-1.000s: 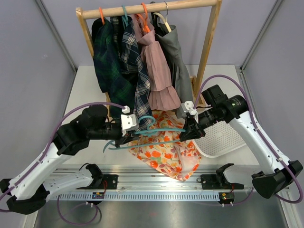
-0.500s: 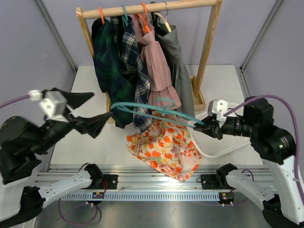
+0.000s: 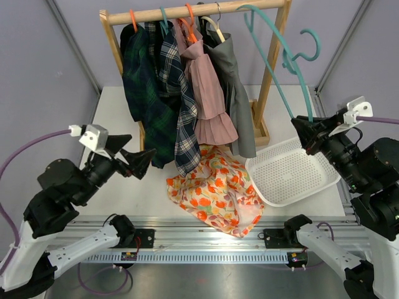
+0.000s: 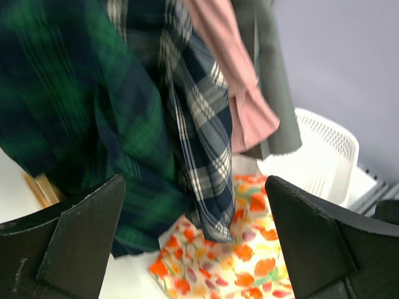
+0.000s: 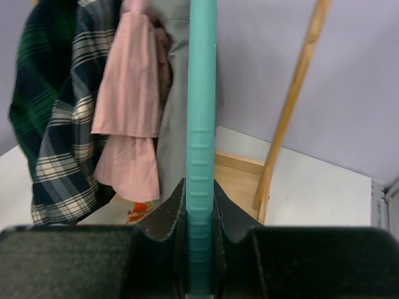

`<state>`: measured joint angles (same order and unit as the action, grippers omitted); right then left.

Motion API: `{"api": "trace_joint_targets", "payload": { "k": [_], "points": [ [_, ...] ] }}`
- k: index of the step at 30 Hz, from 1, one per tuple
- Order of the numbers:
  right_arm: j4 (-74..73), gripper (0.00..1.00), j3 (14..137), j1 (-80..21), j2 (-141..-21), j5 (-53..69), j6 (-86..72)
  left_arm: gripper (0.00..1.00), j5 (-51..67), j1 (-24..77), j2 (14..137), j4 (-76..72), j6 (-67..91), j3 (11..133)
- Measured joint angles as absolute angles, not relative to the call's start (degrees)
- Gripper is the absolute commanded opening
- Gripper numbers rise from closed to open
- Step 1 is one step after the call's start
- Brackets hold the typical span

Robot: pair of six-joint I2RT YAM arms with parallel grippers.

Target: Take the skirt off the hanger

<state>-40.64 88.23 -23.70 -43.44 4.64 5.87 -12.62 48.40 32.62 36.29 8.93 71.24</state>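
The floral orange skirt (image 3: 218, 190) lies crumpled on the table in front of the rack, free of any hanger; it also shows low in the left wrist view as the skirt (image 4: 230, 261). A teal hanger (image 3: 277, 59) is raised high at the right, empty, and my right gripper (image 3: 307, 136) is shut on one end of it. In the right wrist view the teal hanger (image 5: 202, 143) runs straight up between the closed fingers. My left gripper (image 3: 137, 159) hovers wide open to the left of the skirt, holding nothing, facing the hanging clothes.
A wooden rack (image 3: 187, 12) carries a dark green plaid garment (image 3: 140, 81), a navy plaid one (image 3: 177, 93), a pink one (image 3: 209, 93) and a grey one (image 3: 234, 87). A white perforated basket (image 3: 293, 177) sits on the table to the right of the skirt.
The left gripper let go of the hanger, opened and drew back left. The right gripper swung the teal hanger up from level above the skirt to nearly upright at the right.
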Motion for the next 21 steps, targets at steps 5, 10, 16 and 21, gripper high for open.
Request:
{"api": "trace_joint_targets", "payload": {
  "k": [5,10,16,21],
  "points": [
    [-40.77,0.00,88.51,-23.62,-45.69,-1.50,4.16,0.99,-11.81,48.42,32.58,36.32,12.10,66.54],
    [-43.40,0.00,89.49,-23.62,-50.33,-2.55,3.53,0.99,-10.11,48.42,32.45,36.12,14.13,65.06],
    [-46.85,0.00,92.55,-23.62,-55.61,-2.50,2.46,0.99,-8.71,48.42,31.31,35.86,15.09,63.29],
    [-49.74,0.00,100.49,-21.21,-62.98,-0.64,1.83,0.99,-7.97,48.42,30.52,35.83,15.31,62.67]
  ]
}}
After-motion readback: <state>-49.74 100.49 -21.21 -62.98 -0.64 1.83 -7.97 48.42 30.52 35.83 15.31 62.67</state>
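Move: My right hand holds the empty teal hanger upright by its bottom bar. The bare right-end stretch of the rail is about 28 cm ahead, 12 cm left and 15 cm above it; the grey skirt hangs some 22 cm ahead, 19 cm left and 10 cm lower than this hand. On the table about 46 cm below, the basket lies 10 cm ahead and 6 cm right, the floral skirt 24 cm left and 2 cm ahead. From my empty left hand, that rail stretch is some 31 cm ahead, 39 cm right, 21 cm up. I carry the hanger forward with my right hand, roughly 8 cm towards the bare end of the rail, sinking about 4 cm on the way before easing slightly up. The wrist tips the fingers down some 15 degrees so the hanger leans out towards the rack, and my grip on the bar stays shut. My open left hand drops about 5 cm and drifts a little right, touching nothing. ##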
